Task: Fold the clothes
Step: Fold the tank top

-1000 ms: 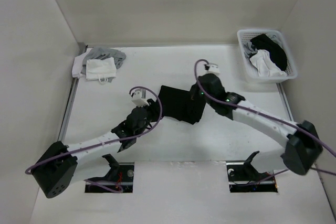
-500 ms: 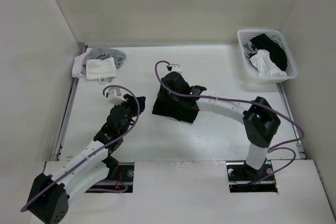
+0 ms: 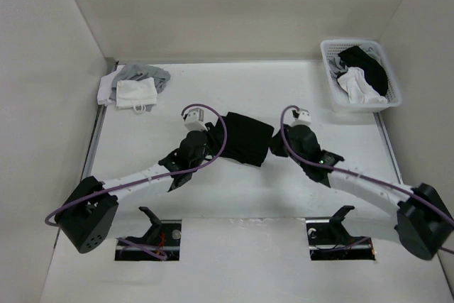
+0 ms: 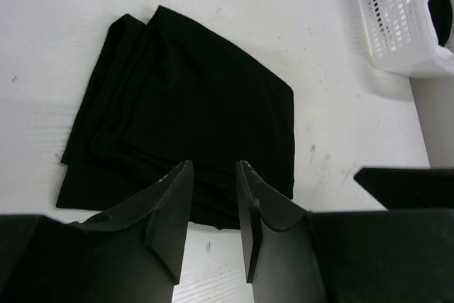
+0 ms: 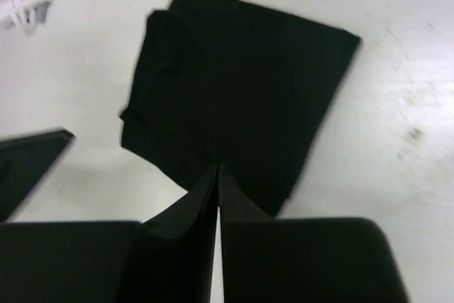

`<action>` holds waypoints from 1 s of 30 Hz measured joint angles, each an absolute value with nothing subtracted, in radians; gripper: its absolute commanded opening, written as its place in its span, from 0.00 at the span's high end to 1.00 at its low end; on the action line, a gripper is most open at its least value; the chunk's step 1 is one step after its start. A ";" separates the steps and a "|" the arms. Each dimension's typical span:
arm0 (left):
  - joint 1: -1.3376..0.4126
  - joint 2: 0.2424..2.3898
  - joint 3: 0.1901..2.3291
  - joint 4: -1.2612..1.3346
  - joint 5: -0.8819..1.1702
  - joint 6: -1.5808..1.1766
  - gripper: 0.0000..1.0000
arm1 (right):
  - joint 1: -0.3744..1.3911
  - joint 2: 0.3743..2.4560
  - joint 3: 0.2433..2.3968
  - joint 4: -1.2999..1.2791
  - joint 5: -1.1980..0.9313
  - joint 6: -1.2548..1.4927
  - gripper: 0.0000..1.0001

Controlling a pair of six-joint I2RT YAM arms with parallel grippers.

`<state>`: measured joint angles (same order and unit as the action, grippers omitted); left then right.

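The clothes, a black shirt [image 3: 245,138], lie folded into a flat rectangle in the middle of the white table. In the left wrist view the shirt [image 4: 184,111] fills the centre. My left gripper [image 3: 211,148] is at the shirt's left edge. Its jaws [image 4: 213,168] stand open just above the near hem with nothing between them. My right gripper [image 3: 278,145] sits at the shirt's right edge. It [image 5: 218,169] is shut, tips together over the near border of the shirt [image 5: 234,83], holding no fabric.
A white basket [image 3: 330,97] with a black-and-white bundle stands at the back right, also in the left wrist view as the basket [image 4: 397,19]. A small white cloth [image 3: 135,94] and grey garment [image 3: 145,74] lie at the back left. Walls enclose the table.
My right arm drew back from over the shirt to its right side and its jaws closed. My left arm swung in to the shirt's left edge, opening slightly.
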<state>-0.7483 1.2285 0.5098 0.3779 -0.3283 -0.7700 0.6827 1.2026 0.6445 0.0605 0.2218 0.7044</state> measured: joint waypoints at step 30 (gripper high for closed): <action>-0.486 0.977 0.329 0.038 -0.302 -0.775 0.46 | 0.430 0.922 0.220 0.361 0.341 0.734 0.20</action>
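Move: The folded tank top lies on the table between the empty hands: its middle is about 11 cm right of the left hand, 6 cm ahead and some 12 cm below. From the right hand it is roughly 12 cm left and 6 cm ahead, also about 12 cm down. The white cloth lies about 39 cm left and 29 cm ahead of the left hand; the white basket stands about 42 cm right and 34 cm ahead of the right hand. Draw both empty grippers apart, away from the tank top. Bring the left one about 12 cm left, sinking about 7 cm, mostly late on, as it turns counter-clockwise, tips down and opens to about half. Swing the right one a like distance right, turning it clockwise and tilting it up while it opens wide, then let it sink a few centimetres. ##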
